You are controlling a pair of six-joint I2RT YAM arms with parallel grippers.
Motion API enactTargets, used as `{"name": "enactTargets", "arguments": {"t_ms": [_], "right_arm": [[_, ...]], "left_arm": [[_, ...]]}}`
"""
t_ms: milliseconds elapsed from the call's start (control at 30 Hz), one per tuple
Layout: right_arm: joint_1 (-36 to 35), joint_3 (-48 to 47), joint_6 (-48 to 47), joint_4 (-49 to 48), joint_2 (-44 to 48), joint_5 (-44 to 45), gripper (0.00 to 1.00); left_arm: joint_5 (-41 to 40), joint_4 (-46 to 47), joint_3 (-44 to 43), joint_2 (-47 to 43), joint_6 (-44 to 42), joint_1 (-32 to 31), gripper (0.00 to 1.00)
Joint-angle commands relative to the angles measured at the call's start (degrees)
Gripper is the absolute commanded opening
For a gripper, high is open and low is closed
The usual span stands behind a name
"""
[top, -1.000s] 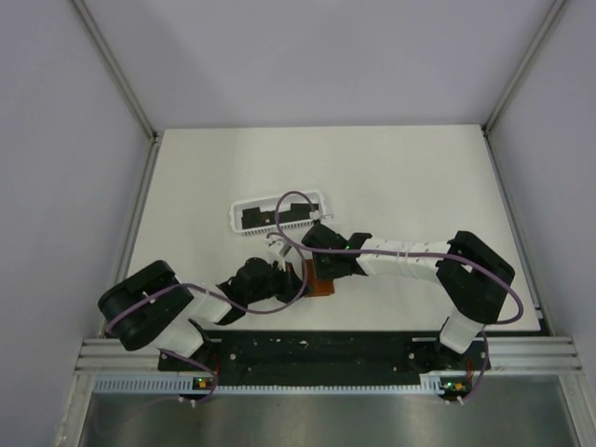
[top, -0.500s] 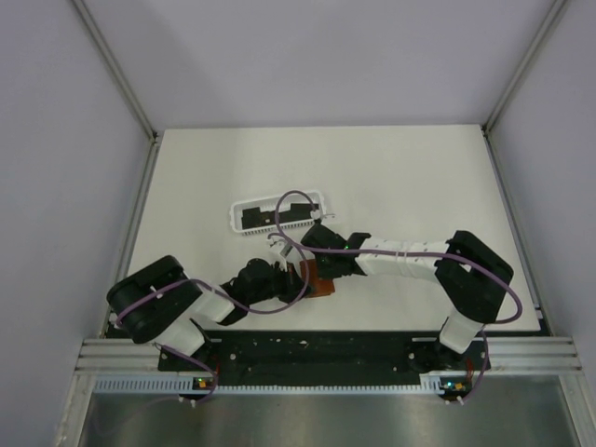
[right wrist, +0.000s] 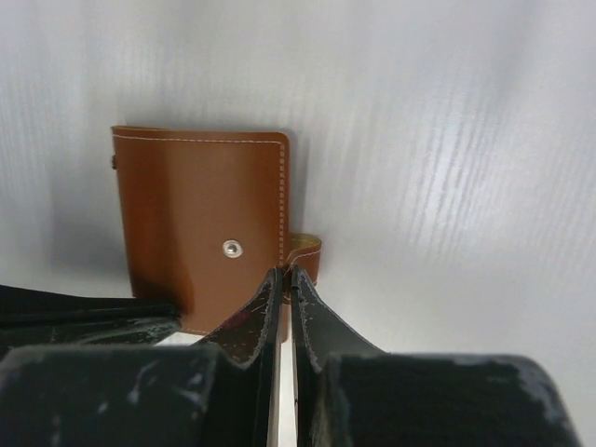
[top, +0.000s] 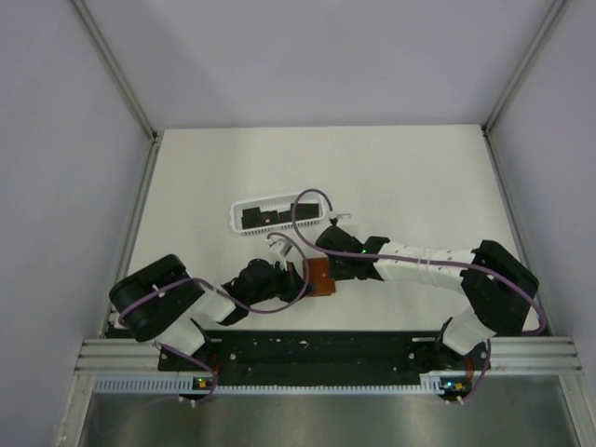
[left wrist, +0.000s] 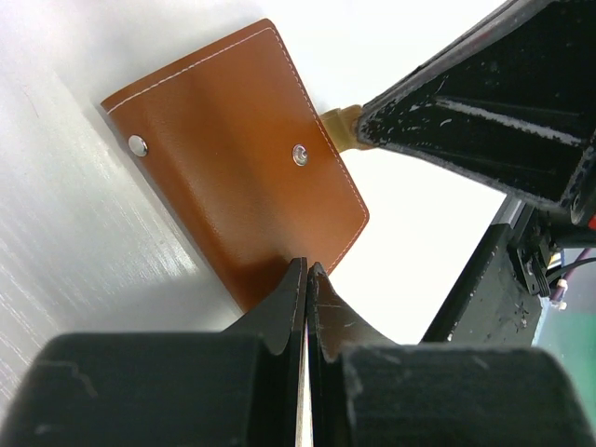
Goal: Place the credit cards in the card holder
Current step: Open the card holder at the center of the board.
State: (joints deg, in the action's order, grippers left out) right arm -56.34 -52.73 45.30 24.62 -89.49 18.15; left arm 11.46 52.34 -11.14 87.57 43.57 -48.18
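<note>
The card holder (top: pixel 319 277), a shut brown leather wallet with two snaps, lies flat between both grippers. In the left wrist view my left gripper (left wrist: pixel 307 271) is shut, its tips at the near edge of the card holder (left wrist: pixel 233 158). Whether leather is pinched between them does not show. My right gripper (right wrist: pixel 284 276) is shut on the clasp tab (right wrist: pixel 305 250), which sticks out of the right edge of the card holder (right wrist: pixel 200 214). Black credit cards (top: pixel 253 220) lie in a white basket behind the grippers.
The white slotted basket (top: pixel 279 198) (top: pixel 312 200) sits just beyond the grippers, left of centre. A purple cable loops over the right wrist. The black rail at the near table edge (top: pixel 317 346) lies close in front of the card holder.
My right gripper has shut on the clasp tab, and its arm has swung out to the right. The left gripper has stayed shut beside the card holder.
</note>
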Motion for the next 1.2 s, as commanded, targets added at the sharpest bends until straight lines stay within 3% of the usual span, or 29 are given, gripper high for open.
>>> {"name": "enactTargets", "arguments": {"t_ms": [0,567,700,800,867,1167], "right_arm": [[2.72,3.68,0.41,1.39,3.27,1.45,0.0],[5.89,12.73,-0.83,-7.56,10.91,-0.66,0.0],[5.89,15.28,-1.44,-11.96,15.65,-2.68,0.32],[5.97,15.64,-3.1,-14.68,18.91,-4.7,0.5],[5.89,14.07,-4.6,-15.22,18.4,-6.63,0.55],[4.4,3.61,-3.82,-10.56,5.57,-8.48,0.6]], "left_arm": [[-3.12,-5.58,0.33,1.9,-1.03,-0.07,0.0],[-2.67,-16.46,-4.68,-6.79,-4.81,-0.07,0.0],[-4.17,-20.34,-6.61,-8.73,-6.65,-0.07,0.0],[-4.26,-20.78,-6.88,-8.47,-6.92,-0.07,0.0],[-4.08,-20.52,-6.79,-7.94,-6.83,-0.07,0.0],[-3.55,-17.27,-5.48,-6.27,-5.08,-0.07,0.0]]}}
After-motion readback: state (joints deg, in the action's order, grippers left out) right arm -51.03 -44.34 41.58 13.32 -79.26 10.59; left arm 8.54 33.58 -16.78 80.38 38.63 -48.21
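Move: The right fingers already pinch the card holder's strap at its right edge; the holder's middle lies about 4 cm left of them, 1 cm farther out and slightly below. The white basket stands some 18 cm ahead and 15 cm left of that hand. The left hand, shut, is at the holder's near-left corner, the holder's middle about 4 cm ahead of it and 2 cm to its right. The right hand pulls the strap about 6 cm right and down, loses it, then opens, rising back leftward. ##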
